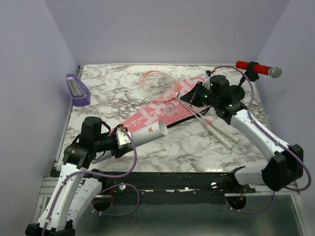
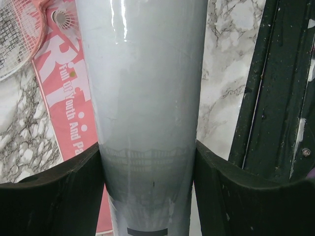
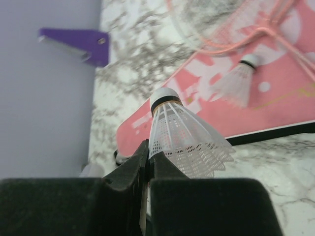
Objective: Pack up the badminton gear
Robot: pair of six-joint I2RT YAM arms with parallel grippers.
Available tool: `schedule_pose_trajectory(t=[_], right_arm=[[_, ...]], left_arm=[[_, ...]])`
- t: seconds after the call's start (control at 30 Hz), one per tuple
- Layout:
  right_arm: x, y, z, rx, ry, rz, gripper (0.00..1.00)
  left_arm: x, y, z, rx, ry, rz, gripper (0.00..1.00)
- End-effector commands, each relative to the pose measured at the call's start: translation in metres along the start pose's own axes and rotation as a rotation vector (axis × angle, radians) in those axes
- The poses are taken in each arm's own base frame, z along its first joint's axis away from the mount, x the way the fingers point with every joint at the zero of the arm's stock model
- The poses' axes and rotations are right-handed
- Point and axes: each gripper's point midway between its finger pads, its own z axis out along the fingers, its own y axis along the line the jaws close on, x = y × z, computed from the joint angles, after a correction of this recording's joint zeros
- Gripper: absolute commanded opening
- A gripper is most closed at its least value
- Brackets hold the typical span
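Note:
My left gripper is shut on the white tube. The tube is held well above the table's front left, its open end pointing at the pink bag. Above the bag's far end, my right gripper is shut on the skirt edge of a white shuttlecock. A second shuttlecock lies on the bag. The pink-framed racket rests across the bag, and its pale handles reach to the right.
A small purple tray leans at the left wall. A red microphone on a black stand sits at the back right corner. The dark front rail runs just beside the tube.

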Motion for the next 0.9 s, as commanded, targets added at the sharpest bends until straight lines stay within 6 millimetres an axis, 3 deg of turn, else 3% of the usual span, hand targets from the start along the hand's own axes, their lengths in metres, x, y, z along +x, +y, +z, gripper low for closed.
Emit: schedule_pose_trajectory(t=[0.0, 0.17, 0.33, 0.53, 0.87], right_arm=[[0.034, 0.057, -0.077, -0.303, 0.156, -0.189, 0.10], [0.058, 0.088, -0.146, -0.492, 0.245, -0.264, 0.13], [0.073, 0.102, -0.183, -0.610, 0.288, -0.323, 0.13], [0.087, 0.096, -0.187, -0.615, 0.358, -0.362, 0.13], [0.093, 0.107, -0.186, -0.626, 0.397, -0.406, 0.13]], left_arm=[[-0.007, -0.007, 0.000, 0.045, -0.042, 0.083, 0.41], [-0.015, 0.001, 0.007, 0.026, -0.104, 0.113, 0.37], [-0.036, 0.006, 0.004, 0.003, -0.184, 0.179, 0.37], [-0.042, 0.015, 0.006, 0.020, -0.163, 0.172, 0.40], [-0.037, 0.032, 0.011, -0.011, -0.111, 0.165, 0.40]])
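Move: My right hand already holds a shuttlecock by its skirt. The tube's mouth is about 18 cm back and 13 cm left of that hand, near its height. A loose shuttlecock lies on the bag 6 cm ahead, 5 cm left and 16 cm down; another is 7 cm ahead, 8 cm right, equally low. From my left hand, gripping the tube, its mouth is 4 cm ahead, 13 cm right, slightly higher; the held shuttlecock is 22 cm ahead, 24 cm right. I swing my right hand back some 19 cm towards the tube's mouth, rising about 12 cm over most of the way and sinking slightly at the end, while it turns about 45 degrees counter-clockwise to bring the cork round to face the opening. My left hand keeps its grip on the tube and eases it forward and to the right, about 3 cm in all. Both sets of fingers hold. ##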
